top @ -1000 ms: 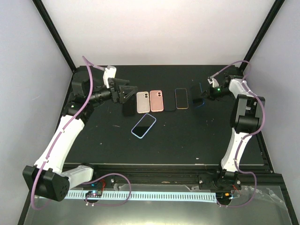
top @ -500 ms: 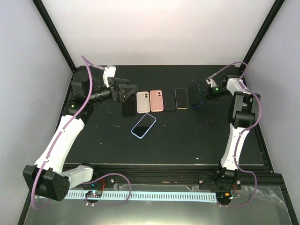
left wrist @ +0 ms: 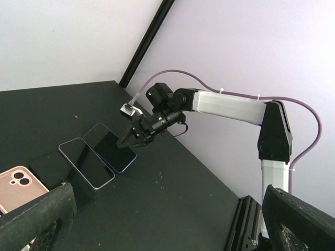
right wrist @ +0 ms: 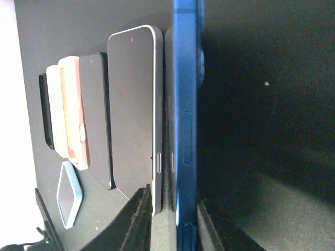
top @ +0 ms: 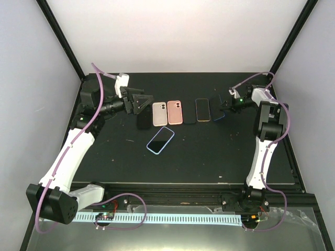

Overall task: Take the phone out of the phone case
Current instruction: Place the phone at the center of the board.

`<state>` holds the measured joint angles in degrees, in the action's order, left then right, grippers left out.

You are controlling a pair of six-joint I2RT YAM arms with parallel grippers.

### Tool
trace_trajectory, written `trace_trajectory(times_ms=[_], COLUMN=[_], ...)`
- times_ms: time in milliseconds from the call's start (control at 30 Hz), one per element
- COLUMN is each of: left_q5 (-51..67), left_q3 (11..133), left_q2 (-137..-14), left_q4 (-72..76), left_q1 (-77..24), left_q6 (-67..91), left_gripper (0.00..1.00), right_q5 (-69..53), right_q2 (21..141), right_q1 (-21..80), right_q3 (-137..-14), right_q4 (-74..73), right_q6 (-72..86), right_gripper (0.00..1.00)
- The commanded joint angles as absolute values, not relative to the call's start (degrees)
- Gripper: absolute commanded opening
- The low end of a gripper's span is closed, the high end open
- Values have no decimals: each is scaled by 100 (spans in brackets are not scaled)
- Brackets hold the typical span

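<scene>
The phone in a blue phone case (right wrist: 187, 104) stands tipped up on one long side at the right end of a row of phones (top: 218, 110), its screen facing the row. My right gripper (right wrist: 175, 219) straddles its near end. The right finger (right wrist: 209, 227) lies against the blue back, and the left finger (right wrist: 141, 217) stands a small gap off the screen side. The left wrist view shows that same gripper (left wrist: 133, 137) at the phone's edge (left wrist: 112, 149). My left gripper (top: 140, 103) hovers wide open at the row's left end, holding nothing.
The row also holds a white-rimmed phone (top: 202, 109), a black one (top: 188, 115), two pink ones (top: 175, 112) (top: 159, 113) and a black one (top: 143, 120). A light-blue phone (top: 160, 139) lies apart, nearer the arms. Black frame posts stand at the table's back corners.
The blue-cased phone has moved a little down and toward the row. My right gripper has moved slightly down and toward the row and its jaws have parted a little. The left arm has not moved.
</scene>
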<state>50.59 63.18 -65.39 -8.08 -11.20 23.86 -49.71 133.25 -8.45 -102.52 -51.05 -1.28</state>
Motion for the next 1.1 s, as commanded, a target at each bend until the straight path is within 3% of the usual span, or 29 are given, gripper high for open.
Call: trace_trajectory(times_ms=[0, 467, 733, 833, 1067], left_q5=[4997, 4931, 4813, 4749, 4668], left_q3=[6285, 6267, 6285, 6284, 6271], left_q2=[-6532, -6540, -6526, -6511, -6434], left_q4=[-620, -646, -750, -782, -885], left_q1=[-1063, -1049, -1011, -1000, -967], left_q6=[2443, 2419, 2400, 2391, 2314], left_gripper=[99, 99, 99, 99, 99], right_q5=[-5260, -4986, -4836, -4779, -4693], right_q2=[13387, 13146, 13016, 12930, 12770], right_q1=[-879, -879, -879, -879, -879], right_q3=[-10441, -10390, -10371, -10323, -10310], right_q4=[-5005, -5098, -5106, -5038, -5028], right_q6=[-51, -246, -290, -244, -264], right_gripper=[28, 59, 67, 76, 84])
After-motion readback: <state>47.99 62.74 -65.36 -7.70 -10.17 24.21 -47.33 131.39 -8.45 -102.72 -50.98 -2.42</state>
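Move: Some 3 cm left of the right hand, 1 cm ahead and 4 cm below is the board spot for the blue-rimmed phone, which this hand holds tilted by its raised right long edge. The silver-rimmed phone lies about 11 cm to the hand's left, the black case some 18 cm left, both level with it and 4 cm down. From the idle left hand, that spot is roughly 18 cm ahead, 35 cm right and 36 cm below. Opening steadily from a narrow gap to about four fifths wide, the right fingers let go of the blue-rimmed phone's raised right edge beside the silver-rimmed phone. The hand stays almost in place, fingers still slanting left and down, then backs off about 1 cm upward at the very end. ##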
